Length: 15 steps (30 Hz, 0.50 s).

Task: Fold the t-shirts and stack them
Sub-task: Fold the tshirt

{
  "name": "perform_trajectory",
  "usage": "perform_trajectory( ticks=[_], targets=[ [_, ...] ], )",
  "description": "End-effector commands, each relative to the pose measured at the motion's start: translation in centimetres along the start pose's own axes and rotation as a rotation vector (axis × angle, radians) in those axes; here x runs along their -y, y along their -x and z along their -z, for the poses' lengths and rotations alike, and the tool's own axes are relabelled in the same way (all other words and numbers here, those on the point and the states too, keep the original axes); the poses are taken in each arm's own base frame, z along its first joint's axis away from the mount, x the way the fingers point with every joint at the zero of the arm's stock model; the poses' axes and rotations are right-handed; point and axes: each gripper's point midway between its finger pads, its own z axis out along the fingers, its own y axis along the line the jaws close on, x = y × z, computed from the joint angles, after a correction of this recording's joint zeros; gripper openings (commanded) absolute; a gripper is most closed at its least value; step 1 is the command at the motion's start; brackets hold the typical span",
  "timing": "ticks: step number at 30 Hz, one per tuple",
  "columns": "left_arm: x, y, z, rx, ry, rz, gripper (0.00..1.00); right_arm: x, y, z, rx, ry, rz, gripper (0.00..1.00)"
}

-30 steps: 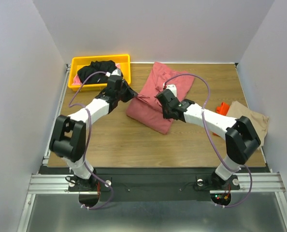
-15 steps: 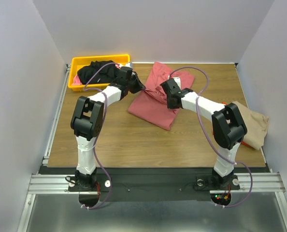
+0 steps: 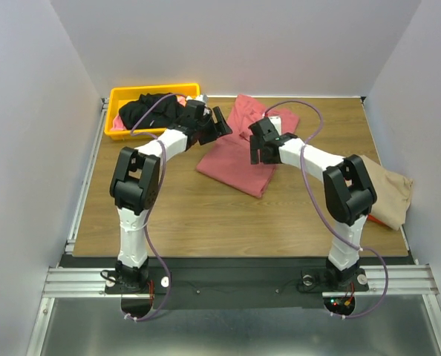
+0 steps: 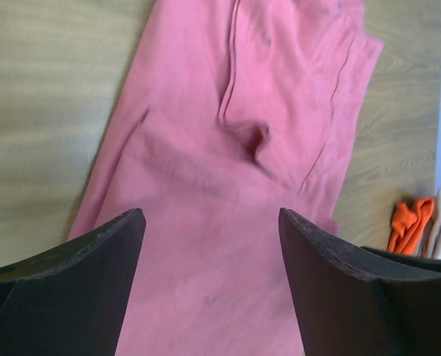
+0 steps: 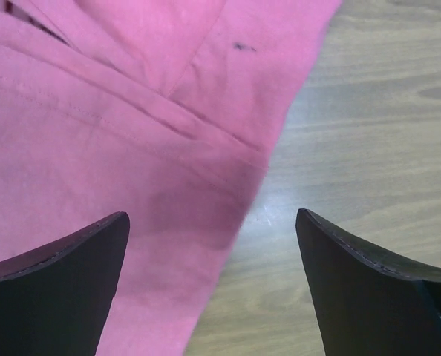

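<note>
The dusty-red t-shirt (image 3: 235, 163) lies folded on the wooden table, near the middle. My left gripper (image 3: 220, 123) hovers open and empty over its left far part; in the left wrist view the red cloth (image 4: 220, 148) fills the space under the gripper (image 4: 209, 219). My right gripper (image 3: 260, 153) is open and empty over the shirt's right edge; the right wrist view shows that edge (image 5: 131, 148) and bare wood below the gripper (image 5: 211, 219). The black t-shirt (image 3: 150, 110) lies in the yellow bin. The tan t-shirt (image 3: 393, 191) lies at the table's right edge.
The yellow plastic bin (image 3: 154, 89) stands at the back left, with some pink cloth under the black shirt. An orange cloth (image 4: 410, 226) lies next to the tan shirt. White walls close in the table on three sides.
Both grippers have moved toward the back of the table along the red shirt. The left gripper's fingers now stand spread apart above the cloth. The shirt lies slightly shorter at its near end.
</note>
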Motion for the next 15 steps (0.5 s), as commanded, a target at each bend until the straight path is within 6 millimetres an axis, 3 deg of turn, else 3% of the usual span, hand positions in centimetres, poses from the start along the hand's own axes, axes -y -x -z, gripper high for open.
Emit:
perform_trajectory(
  ticks=[1, 2, 4, 5, 6, 7, 8, 12, 15],
  targets=[
    [3.6, 1.5, 5.9, 0.059, -0.066, -0.05, 0.85, 0.4, 2.3, 3.7, 0.075, 0.075, -0.086, 1.0],
    [3.3, 1.4, 6.6, 0.07, -0.053, -0.046, 0.85, 0.2, 0.9, 3.9, 0.048, 0.102, -0.067, 1.0],
    [2.5, 0.6, 7.8, 0.076, -0.024, -0.042, 0.85, -0.6, 0.3, 5.5, 0.053, 0.18, -0.022, 1.0],
    [0.7, -1.2, 8.2, 0.05, 0.017, -0.03, 0.86, -1.3, -0.6, 5.9, 0.043, 0.22, 0.002, 1.0],
    [0.3, -0.9, 9.4, 0.083, 0.046, -0.031, 0.87, -2.2, -2.4, 6.4, 0.03, 0.245, 0.067, 1.0],
    [-1.5, -2.6, 9.7, 0.059, 0.09, -0.017, 0.88, -2.6, -2.9, 7.0, 0.033, 0.263, 0.091, 1.0],
    [-2.0, -2.6, 10.4, 0.075, 0.112, -0.009, 0.88, -2.9, -3.4, 7.2, 0.039, 0.267, 0.111, 1.0],
    [-4.8, -5.5, 10.5, 0.028, 0.173, 0.029, 0.87, -5.3, -6.6, 7.8, 0.006, 0.29, 0.186, 1.0],
    [-6.8, -6.8, 9.7, -0.008, 0.219, 0.055, 0.79, -6.9, -7.9, 7.9, -0.018, 0.321, 0.22, 0.97]
  ],
)
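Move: The near-left corner of the half-folded pink t-shirt lies about 10 cm back and 10 cm left of my left hand, some 12 cm below. Its nearest corner is roughly 11 cm back and 2 cm left of my right hand, 7 cm down. The yellow bin sits about 13 cm ahead and 28 cm left of my left hand. The shirt's far sleeve end lies about 25 cm straight ahead of my right hand. With both grippers already open and empty, I draw them back together over the folded shirt towards its two near corners, each about 10 cm back and 6 cm left. My right hand starts straight back, then swings left, turning nearly 20 degrees counter-clockwise. Both arc up a couple of centimetres and sink again, fingers staying wide. ##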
